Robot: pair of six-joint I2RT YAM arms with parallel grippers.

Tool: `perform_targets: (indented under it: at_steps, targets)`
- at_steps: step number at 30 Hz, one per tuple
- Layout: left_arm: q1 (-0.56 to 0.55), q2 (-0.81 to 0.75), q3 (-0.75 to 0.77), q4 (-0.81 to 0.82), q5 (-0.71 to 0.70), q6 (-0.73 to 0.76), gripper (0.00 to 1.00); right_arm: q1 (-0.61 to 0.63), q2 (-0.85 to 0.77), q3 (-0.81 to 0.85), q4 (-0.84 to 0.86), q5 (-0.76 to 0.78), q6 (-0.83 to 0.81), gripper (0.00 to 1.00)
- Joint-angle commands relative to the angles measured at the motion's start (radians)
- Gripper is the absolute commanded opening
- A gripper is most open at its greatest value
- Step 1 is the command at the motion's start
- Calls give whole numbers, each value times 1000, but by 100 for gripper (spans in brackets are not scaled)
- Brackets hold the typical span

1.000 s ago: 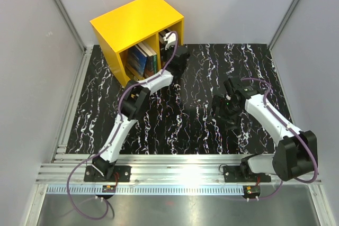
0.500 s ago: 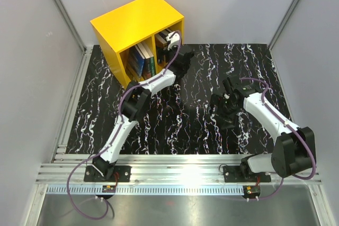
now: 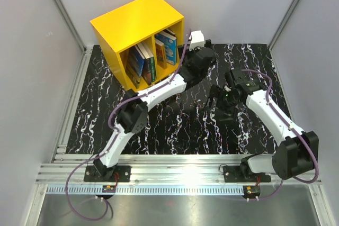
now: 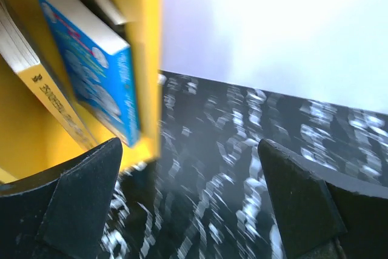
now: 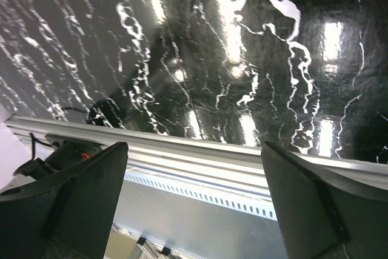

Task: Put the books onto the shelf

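The yellow shelf [image 3: 135,22] stands at the back left, its two compartments facing the table. Several books [image 3: 142,63] stand in the left compartment, and a blue book [image 3: 169,47] leans with another in the right one. In the left wrist view the blue book [image 4: 91,71] and a yellow-spined book [image 4: 48,95] sit inside the shelf wall [image 4: 148,59]. My left gripper [image 3: 204,56] [image 4: 189,144] hangs open and empty just right of the shelf. My right gripper [image 3: 222,98] [image 5: 194,147] is open and empty over the table's middle right.
The tabletop [image 3: 175,125] is black with white marbling. An aluminium rail [image 3: 175,170] [image 5: 200,156] runs along the near edge, carrying both arm bases. Grey walls enclose the back and sides.
My left gripper opened, let go of a book in the right compartment, and pulled back to the right, out of the shelf. The right gripper shifted slightly.
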Motion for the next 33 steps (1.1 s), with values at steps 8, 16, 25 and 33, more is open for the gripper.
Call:
perform_targets:
  at_steps: [8,16,25,33]
  targets:
    - [-58,-372,-213,-412,109,-211,99,19,-61,152,8,-19,-29,100]
    - [-66,-855,-720,-490,490,-314,99,19,-129,287,86,-153,-11,100]
    - [-66,-1323,-1001,-721,209,-287,99,20,-271,307,169,-153,77,100]
    - [35,-1690,-1284,-557,120,-193,99,20,-532,125,367,-45,149,100]
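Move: The orange book that I have just let go of stands in the shelf's right compartment, about 13 cm ahead of my open left hand, 15 cm to its left and 11 cm below it. The blue book stands some 5 cm to the right of the orange one and 2 cm farther out; the green book is about 8 cm ahead of my left hand and 21 cm to its left, beyond the divider. From my right hand the orange book lies roughly 40 cm ahead and 22 cm to the left, at about hand height. With its fingers still wide open and empty, I sweep my left hand away from the orange book, back and left across the front of the shelf, nearly 30 cm each way; the wrist dips about 20 degrees on the way, then partly levels. Meanwhile I raise my empty, open right hand about 23 cm, swinging its fingers up from pointing down to point forward and left. ##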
